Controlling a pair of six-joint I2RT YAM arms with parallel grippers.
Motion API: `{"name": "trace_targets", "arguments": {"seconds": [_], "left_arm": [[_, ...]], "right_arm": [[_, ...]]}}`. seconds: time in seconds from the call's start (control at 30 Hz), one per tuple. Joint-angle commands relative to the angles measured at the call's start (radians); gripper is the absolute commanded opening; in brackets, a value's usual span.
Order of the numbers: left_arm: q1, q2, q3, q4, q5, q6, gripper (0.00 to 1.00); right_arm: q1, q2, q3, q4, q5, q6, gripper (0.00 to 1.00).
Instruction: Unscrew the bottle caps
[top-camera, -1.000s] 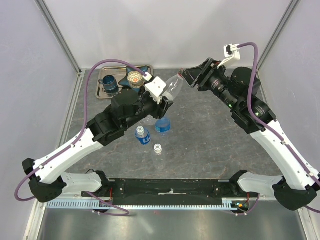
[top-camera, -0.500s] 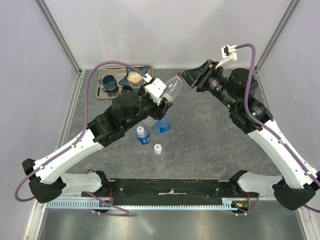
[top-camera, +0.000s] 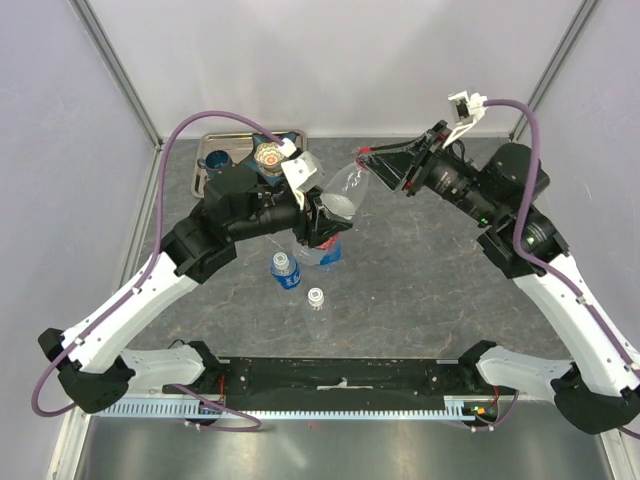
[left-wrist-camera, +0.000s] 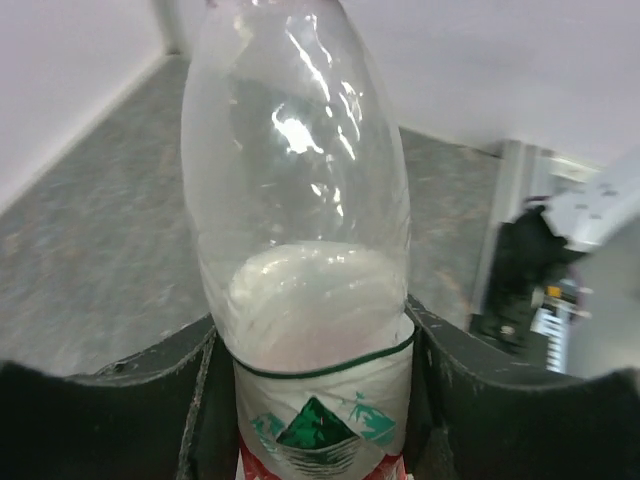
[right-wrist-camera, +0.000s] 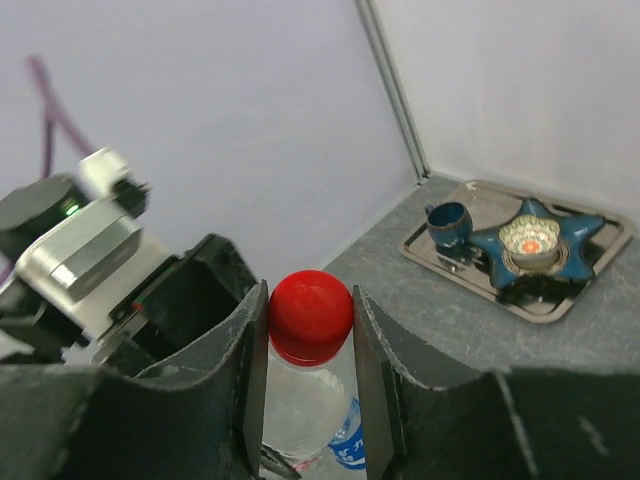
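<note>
A clear red-labelled bottle (top-camera: 345, 190) hangs tilted above the table, its body clamped between my left gripper's (top-camera: 325, 218) jaws. The left wrist view shows its white and red label (left-wrist-camera: 320, 420) squeezed by both black fingers (left-wrist-camera: 200, 380) of that gripper (left-wrist-camera: 310, 345). Its red cap (right-wrist-camera: 310, 315) sits pinched between my right gripper's (right-wrist-camera: 310, 325) fingers (right-wrist-camera: 372, 345), and the same gripper (top-camera: 367, 160) meets the bottle's neck in the top view. On the table below stand two blue-labelled bottles (top-camera: 326, 252) and a tiny white-capped one (top-camera: 316, 298).
A metal tray (top-camera: 205, 185) at the back left holds a dark blue mug (top-camera: 218, 166) and a blue star-shaped dish (top-camera: 270, 155); the right wrist view shows the same tray (right-wrist-camera: 480, 275). White walls close in the back and both sides.
My right gripper has shut on the red cap and its wrist has turned. The left arm has shifted slightly, carrying the bottle lower and to the right.
</note>
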Motion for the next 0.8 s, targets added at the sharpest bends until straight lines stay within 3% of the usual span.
{"name": "trace_targets", "arguments": {"seconds": [0.0, 0.23, 0.4, 0.77], "left_arm": [[0.007, 0.047, 0.098, 0.060, 0.563, -0.103, 0.15], [0.120, 0.053, 0.055, 0.230, 0.829, -0.279, 0.16], [0.200, 0.039, -0.014, 0.493, 0.960, -0.485, 0.14], [0.222, 0.065, -0.051, 0.572, 1.052, -0.550, 0.13]], "right_arm": [[0.013, -0.013, 0.010, 0.011, -0.235, -0.141, 0.00], [0.014, -0.077, -0.044, 0.085, -0.410, -0.198, 0.00], [0.014, -0.093, -0.044, 0.085, -0.517, -0.229, 0.00], [0.013, -0.078, -0.027, 0.082, -0.749, -0.253, 0.00]]}}
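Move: The left hand already grips the upended bottle round its label. The red cap sits about 5 cm ahead of that hand, 7 cm to its right and 10 cm above it, already pinched between the right hand's fingertips. Far below, the blue-capped bottle stands roughly 9 cm ahead of the left hand and level with it sideways. The white-capped bottle is some 3 cm ahead and 10 cm to its left, both about 28 cm lower. Gripping bottle and cap throughout, both hands sweep back towards the robot together by some 10 cm, rising about 3 cm early on, while they wring against each other. The left turns the bottle clockwise by about 45 degrees, and the right turns counter-clockwise by nearly 30 with its fingertips tipping up about as much, keeping its pinch on the red cap in the unscrewing sense. ##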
